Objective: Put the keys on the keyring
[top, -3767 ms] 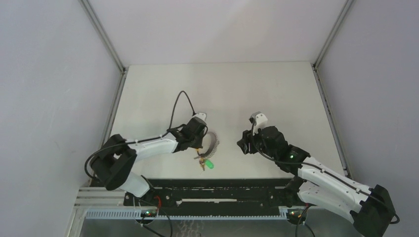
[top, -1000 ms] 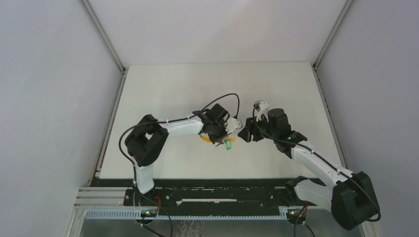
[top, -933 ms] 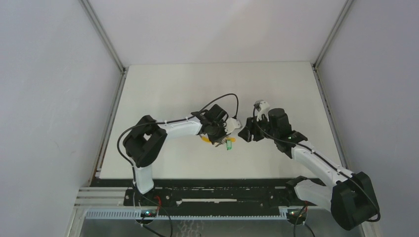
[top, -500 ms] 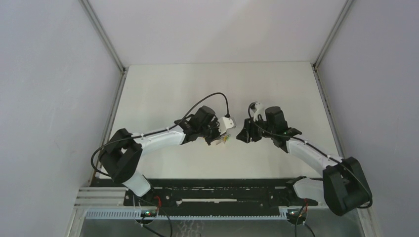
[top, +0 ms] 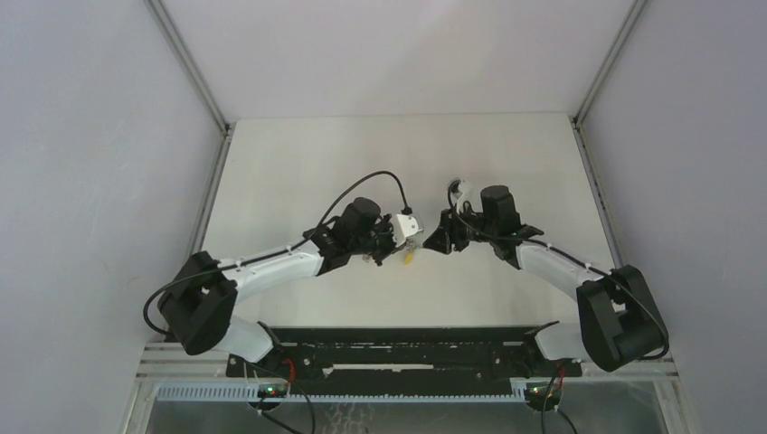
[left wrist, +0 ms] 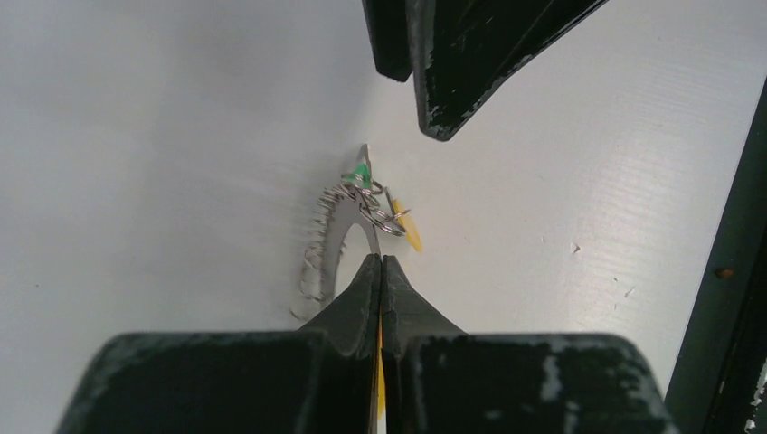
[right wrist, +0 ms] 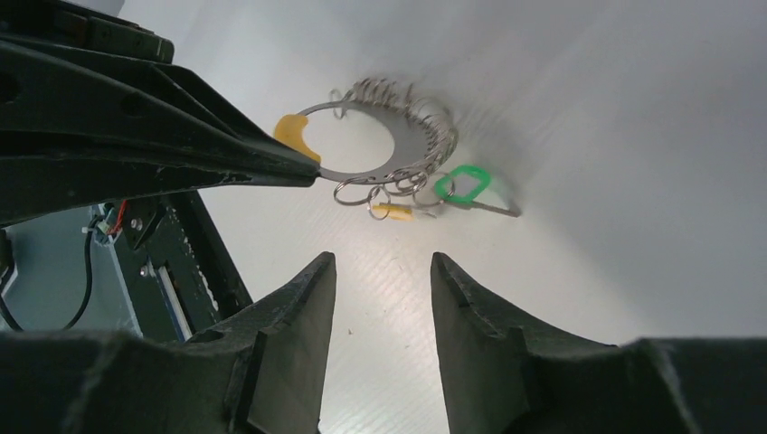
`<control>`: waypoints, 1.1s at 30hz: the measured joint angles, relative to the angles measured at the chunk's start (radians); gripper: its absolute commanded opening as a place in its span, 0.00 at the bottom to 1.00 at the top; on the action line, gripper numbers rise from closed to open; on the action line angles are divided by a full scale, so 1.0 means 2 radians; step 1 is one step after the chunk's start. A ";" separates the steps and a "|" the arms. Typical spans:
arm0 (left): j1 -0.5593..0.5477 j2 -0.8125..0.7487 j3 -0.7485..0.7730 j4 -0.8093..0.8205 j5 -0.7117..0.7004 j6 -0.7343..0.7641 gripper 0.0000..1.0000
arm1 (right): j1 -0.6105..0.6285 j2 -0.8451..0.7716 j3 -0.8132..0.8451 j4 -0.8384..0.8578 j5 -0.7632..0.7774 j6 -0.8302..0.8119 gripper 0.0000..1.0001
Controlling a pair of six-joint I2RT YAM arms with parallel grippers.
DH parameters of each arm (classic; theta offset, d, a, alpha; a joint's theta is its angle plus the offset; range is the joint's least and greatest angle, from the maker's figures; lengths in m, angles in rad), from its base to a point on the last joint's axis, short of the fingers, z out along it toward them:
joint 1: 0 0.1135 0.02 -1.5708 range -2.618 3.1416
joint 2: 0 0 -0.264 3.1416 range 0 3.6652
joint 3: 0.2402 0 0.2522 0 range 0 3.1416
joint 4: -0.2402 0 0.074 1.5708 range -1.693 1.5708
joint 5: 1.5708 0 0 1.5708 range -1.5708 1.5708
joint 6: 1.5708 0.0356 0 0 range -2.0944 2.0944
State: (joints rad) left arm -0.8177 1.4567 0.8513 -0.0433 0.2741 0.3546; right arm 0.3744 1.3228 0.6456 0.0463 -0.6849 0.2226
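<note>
The keyring [right wrist: 358, 173], a flat grey ring edged with small wire loops, is held by its rim in my left gripper [right wrist: 312, 172], which is shut on it. From its loops hang the keys, a green-headed one [right wrist: 461, 185] and a yellow-headed one [right wrist: 393, 212]. Something yellow also shows between the shut left fingers [left wrist: 357, 298]. The left wrist view has the keyring [left wrist: 336, 226] just past my left gripper [left wrist: 380, 259], with the green key [left wrist: 362, 172] and yellow key [left wrist: 409, 231] beyond. My right gripper [right wrist: 383, 258] is open and holds nothing, facing the keys a short way off. From above, the left gripper [top: 405, 242] and right gripper [top: 432, 242] nearly meet.
The white table [top: 362, 154] is walled at the left, right and back. A black rail [top: 407, 339] runs along the near edge. The left arm's black cable [top: 371, 179] loops above its wrist. The right gripper's fingers [left wrist: 452, 72] fill the top of the left wrist view.
The left gripper has risen and turned with the keyring. The right gripper has moved slightly left towards the keys, and its jaws have narrowed.
</note>
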 measured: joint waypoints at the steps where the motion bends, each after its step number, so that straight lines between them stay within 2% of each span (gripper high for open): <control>1: 0.000 -0.003 -0.003 0.005 0.000 -0.002 0.00 | 0.000 0.004 0.001 0.005 -0.002 -0.001 0.43; 11: 0.000 -0.016 -0.010 0.018 0.000 -0.002 0.01 | 0.003 0.067 0.001 0.067 -0.010 -0.025 0.44; 12: 0.000 -0.016 -0.010 0.018 0.000 -0.002 0.05 | 0.005 0.068 0.001 0.070 -0.008 -0.029 0.44; 15: 0.000 -0.017 -0.010 0.015 -0.007 -0.003 0.29 | 0.011 0.068 0.001 0.074 -0.001 -0.040 0.45; 18: -0.007 -0.017 -0.010 0.009 -0.031 -0.007 0.43 | 0.013 0.063 0.001 0.069 0.017 -0.045 0.45; 21: -0.027 -0.008 -0.008 -0.004 -0.053 -0.029 0.52 | 0.013 0.042 -0.005 0.063 0.044 -0.045 0.46; 24: -0.051 0.020 -0.002 -0.025 -0.070 -0.063 0.57 | 0.014 0.003 -0.018 0.045 0.076 -0.044 0.46; 27: -0.068 0.034 -0.002 -0.053 -0.083 -0.102 0.58 | 0.014 -0.039 -0.032 0.028 0.107 -0.042 0.47; 33: -0.064 0.036 0.003 -0.081 -0.114 -0.175 0.60 | 0.014 -0.076 -0.047 0.003 0.146 -0.037 0.47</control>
State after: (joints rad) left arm -0.9455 1.5291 0.8570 -0.2062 0.0452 0.0048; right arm 0.4026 1.1706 0.5514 0.0521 -0.3935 0.1478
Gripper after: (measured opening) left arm 0.593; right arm 0.469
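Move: The left gripper, still shut on the keyring's rim, has the ring's middle about 4 cm below and 3 cm to its left, level fore and aft. The bunched keys and tags are some 2 cm ahead, 2 cm right and 4 cm below; the bare table lies straight below, roughly 10 cm down. From the half-open right gripper, the keyring's middle lies about 8 cm left, 1 cm back and 4 cm down, and the keys 4 cm left, 1 cm ahead, as low. Hold the left gripper nearly still, then open it more than halfway to let go of the keyring; bring it about 5 cm down and 4 cm back after the ring, tipping the fingers down and turning counter-clockwise. Dip the half-open right gripper 2 cm forward and down, then draw it right some 4.5 cm, away from the keys and rising a little. ##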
